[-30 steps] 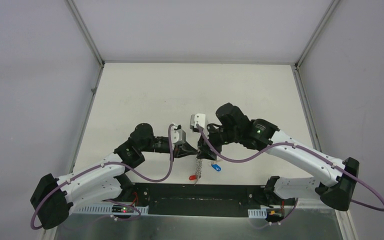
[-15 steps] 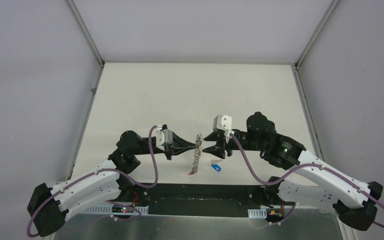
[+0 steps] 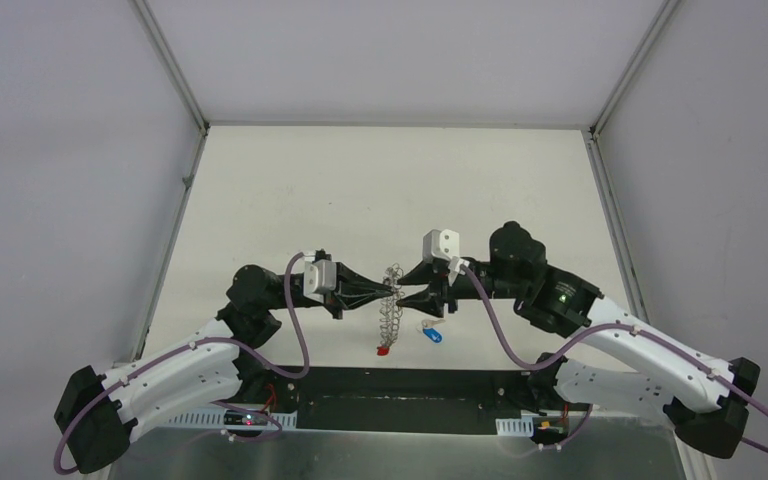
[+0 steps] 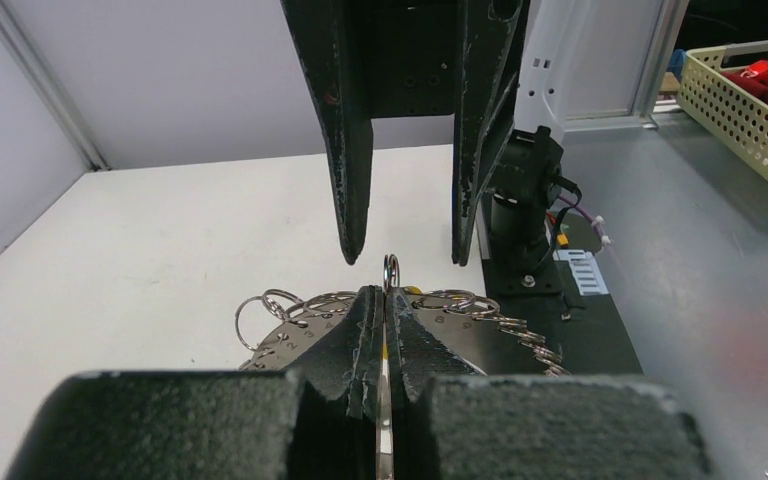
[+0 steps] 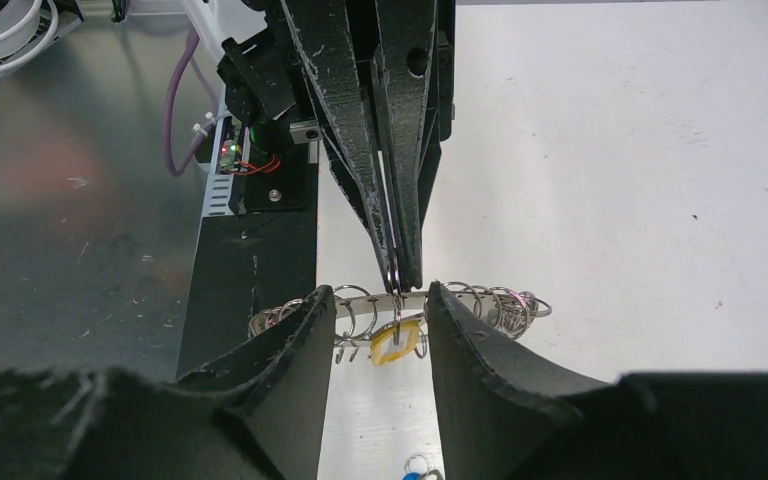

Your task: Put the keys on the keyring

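The keyring, a metal strip strung with several rings, hangs in the air between my two grippers, a red-tagged key dangling at its lower end. My left gripper is shut on one upright ring; a yellow-tagged key hangs from that ring. My right gripper faces it, open, with its fingers either side of the ring and not touching it. A blue-tagged key lies on the table just below the right gripper.
The black base strip runs along the near table edge under the hanging rings. Grey walls close the table on three sides. A cream basket with red contents stands off the table beyond the right arm's base.
The right arm has swung round to face the left gripper head-on. Both grippers and the keyring have risen, and the right jaws have narrowed around the ring.
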Robot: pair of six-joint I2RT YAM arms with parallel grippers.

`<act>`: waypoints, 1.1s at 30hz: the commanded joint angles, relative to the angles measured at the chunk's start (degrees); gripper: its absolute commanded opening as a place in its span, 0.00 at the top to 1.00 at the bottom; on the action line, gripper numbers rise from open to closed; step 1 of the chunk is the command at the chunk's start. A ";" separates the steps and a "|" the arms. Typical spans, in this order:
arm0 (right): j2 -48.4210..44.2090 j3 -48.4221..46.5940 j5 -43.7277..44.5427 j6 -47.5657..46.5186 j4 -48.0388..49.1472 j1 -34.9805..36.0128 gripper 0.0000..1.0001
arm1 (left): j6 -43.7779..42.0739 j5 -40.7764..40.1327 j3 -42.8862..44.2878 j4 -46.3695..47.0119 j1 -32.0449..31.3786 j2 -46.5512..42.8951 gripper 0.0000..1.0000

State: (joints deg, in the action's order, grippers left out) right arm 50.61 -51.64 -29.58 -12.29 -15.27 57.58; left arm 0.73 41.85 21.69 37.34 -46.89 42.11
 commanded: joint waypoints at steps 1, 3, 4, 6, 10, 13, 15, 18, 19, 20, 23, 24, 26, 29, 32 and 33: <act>0.68 -0.72 -2.42 0.95 2.87 -0.01 0.59 | 1.61 1.43 0.84 5.72 -0.39 -0.33 1.00; 0.99 -0.84 -2.51 0.98 2.94 -0.01 0.62 | 1.64 1.63 0.98 5.72 -0.35 -0.34 1.00; 1.13 -0.83 -2.41 1.00 2.97 -0.01 0.65 | 1.71 1.74 1.03 5.72 -0.37 -0.35 1.00; 1.41 -0.92 -2.35 1.09 3.19 -0.01 0.75 | 1.96 1.87 1.17 5.72 -0.37 -0.27 1.00; 1.83 -1.10 -2.12 1.22 3.36 -0.01 0.86 | 2.45 2.40 1.25 5.88 -0.48 -0.01 1.00; 1.96 -1.10 -2.15 1.12 3.16 0.03 1.00 | 2.61 2.45 1.13 6.15 -0.46 -0.14 1.00; 1.79 -1.01 -2.02 1.06 2.95 0.03 1.00 | 2.68 2.45 1.14 6.04 -0.48 -0.33 1.00; 1.53 -1.00 -1.22 0.89 2.22 -0.01 1.00 | 2.51 2.25 1.22 4.78 -0.42 -0.72 1.00; 1.46 -1.13 -1.04 0.71 1.80 -0.04 1.00 | 2.39 2.03 1.34 3.89 -0.42 -1.01 1.00; 1.47 -1.33 -0.89 0.46 1.29 -0.02 1.00 | 2.15 1.95 1.50 2.46 -0.43 -1.23 0.95; 2.04 -2.60 -0.25 -0.48 -1.70 -0.01 1.00 | 0.91 1.26 2.04 -2.50 -0.48 -2.57 0.77; 2.37 -3.26 0.00 -1.12 -3.20 -0.01 1.00 | 0.07 1.15 2.35 -4.76 -0.43 -3.29 0.74; 3.35 -4.66 0.62 -2.55 -6.56 -0.04 1.00 | -2.02 0.06 3.12 -10.13 -0.44 -4.69 0.66; 5.00 -6.77 0.84 -4.62 -11.63 -0.01 1.00 | -5.73 -0.89 4.98 -18.70 -0.47 -6.67 0.58; 6.95 -9.08 1.17 -6.15 -16.21 -0.02 1.00 | -9.39 -1.07 7.44 -26.89 -0.48 -7.02 0.57; 7.67 -9.86 1.36 -6.61 -17.81 -0.03 1.00 | -10.37 -1.06 8.38 -29.28 -0.48 -6.67 0.56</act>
State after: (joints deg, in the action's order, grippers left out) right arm 56.88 -55.88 -28.86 -15.49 -27.83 57.58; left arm -3.44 41.93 25.34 19.79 -46.89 35.77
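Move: The small wire loop on top of the hanging keyring is still pinched in the left fingertips, right at that hand's point. From the right hand, whose open fingers straddle it, the loop is about 1 cm to the left and 1 cm lower. The keyring's middle hangs straight under the loop, some 7 cm below the right hand, with the yellow tag about 4 cm below that hand. The blue-tagged key lies on the table, roughly 6 cm right, 1 cm ahead and 27 cm below. Nudging less than 1 cm left and down, the right hand shuts its fingers on the loop beside the left fingertips. The left hand, having eased back about 1 cm, then opens nearly halfway, lets go and starts backing off leftward, about 1 cm. The right hand lowers the loop some 3.5 cm, fingers tipping about 10 degrees further down. ##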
